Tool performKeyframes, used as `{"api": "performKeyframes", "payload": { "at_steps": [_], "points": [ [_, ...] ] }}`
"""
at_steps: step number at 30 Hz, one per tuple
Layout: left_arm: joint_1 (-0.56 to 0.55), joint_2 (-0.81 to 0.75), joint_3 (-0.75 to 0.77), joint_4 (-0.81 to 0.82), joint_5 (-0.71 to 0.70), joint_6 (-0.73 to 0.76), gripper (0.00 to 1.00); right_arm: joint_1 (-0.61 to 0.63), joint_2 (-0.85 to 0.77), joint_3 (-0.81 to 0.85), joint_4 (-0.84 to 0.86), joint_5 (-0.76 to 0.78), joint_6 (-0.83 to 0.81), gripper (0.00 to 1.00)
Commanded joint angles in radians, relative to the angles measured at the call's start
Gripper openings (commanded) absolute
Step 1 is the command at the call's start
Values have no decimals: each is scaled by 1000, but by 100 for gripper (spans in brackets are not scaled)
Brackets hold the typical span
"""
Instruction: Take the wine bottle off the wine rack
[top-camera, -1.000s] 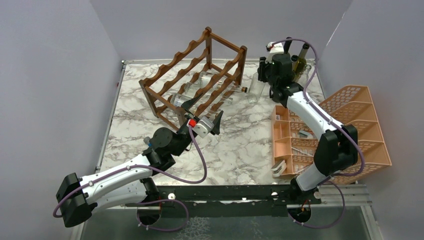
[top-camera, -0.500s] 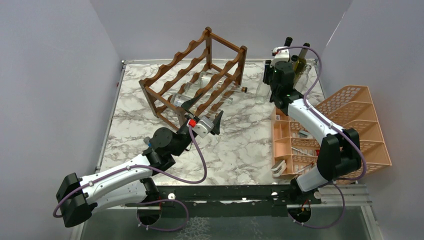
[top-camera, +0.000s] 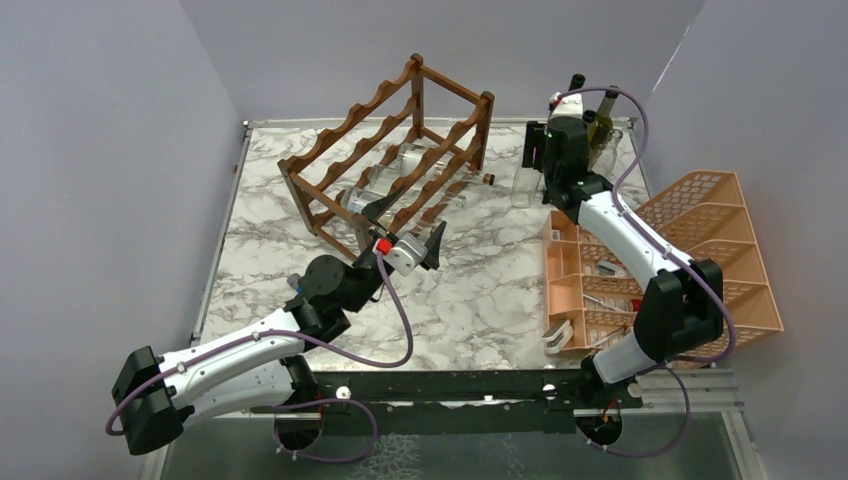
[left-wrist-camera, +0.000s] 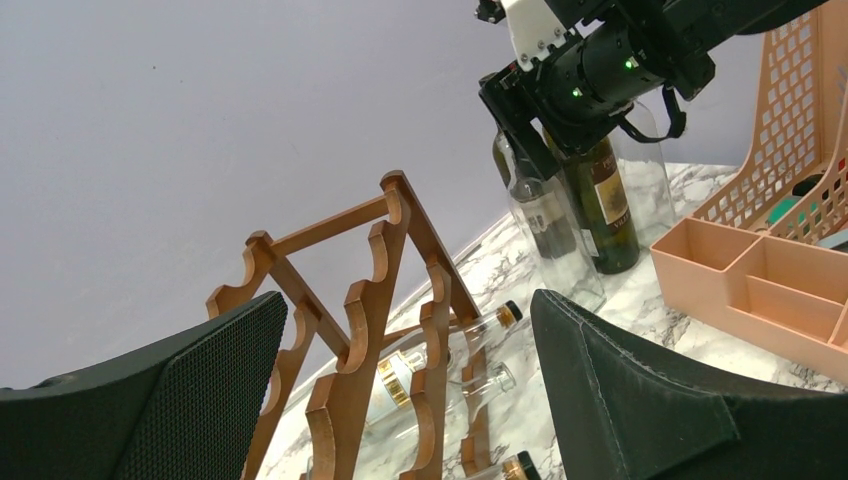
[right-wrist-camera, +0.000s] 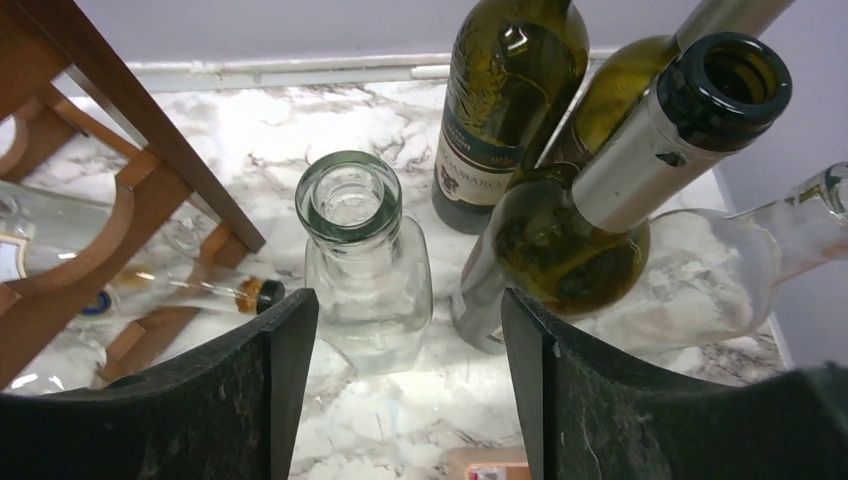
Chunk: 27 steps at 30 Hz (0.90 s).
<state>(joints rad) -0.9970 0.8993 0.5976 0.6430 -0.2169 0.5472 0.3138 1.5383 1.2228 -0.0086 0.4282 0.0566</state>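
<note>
The dark brown wine rack (top-camera: 400, 140) stands at the back of the marble table, and clear wine bottles (top-camera: 400, 182) lie across its lower tier. In the left wrist view the rack (left-wrist-camera: 385, 260) fills the middle, with a gold-labelled bottle (left-wrist-camera: 415, 375) behind its rails. My left gripper (top-camera: 410, 226) hangs open just in front of the rack, touching nothing. A clear glass bottle (right-wrist-camera: 362, 270) stands upright on the table right of the rack. My right gripper (right-wrist-camera: 405, 312) hovers open over it, jaws apart on either side without contact; from above it (top-camera: 533, 152) sits over that bottle (top-camera: 522, 186).
Dark green wine bottles (right-wrist-camera: 505, 100) and a foil-necked one (right-wrist-camera: 620, 190) crowd the back right corner, with a clear bottle (right-wrist-camera: 760, 250) leaning by the wall. An orange plastic tray organiser (top-camera: 690, 260) fills the right side. Grey walls enclose the table.
My right gripper has opened and let go of the clear bottle, which now stands upright by itself. The right arm shifted slightly right. The left arm has not moved.
</note>
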Motion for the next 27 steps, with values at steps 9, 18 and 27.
{"api": "performKeyframes", "payload": {
  "at_steps": [9,18,27],
  "points": [
    [-3,-23,-13,25,20,-14,99,-4,-229,76,-310,-151,35,91],
    [-3,-40,-14,25,33,-22,99,31,-363,-148,-184,-722,-66,100],
    [-3,-39,-15,27,21,-10,99,301,-175,-295,19,-514,-156,100]
  ]
}}
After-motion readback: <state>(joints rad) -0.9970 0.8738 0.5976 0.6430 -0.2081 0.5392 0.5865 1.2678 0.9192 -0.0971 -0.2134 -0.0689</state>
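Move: The right hand stands at the neck of the clear bottle it has just set down, whose middle is about 2 cm ahead, 2 cm left and 9 cm below. It goes for the near corked bottle lying low in the rack, some 32 cm left, 7 cm back and 17 cm down. The uncorked bottle lies 27 cm left and 1 cm back, the far corked one 20 cm left and 3 cm ahead, both about as low. From the left hand the near corked bottle is about 14 cm ahead, 4 cm left and 28 cm below. Back and up first, the right hand draws away from the standing clear bottle, its part-open fingers spreading fully. After rising about 8 cm it swings left while still backing off, then dives some 13 cm, turning about 50 degrees counter-clockwise so that the empty fingers face the near corked bottle's neck in the rack. ##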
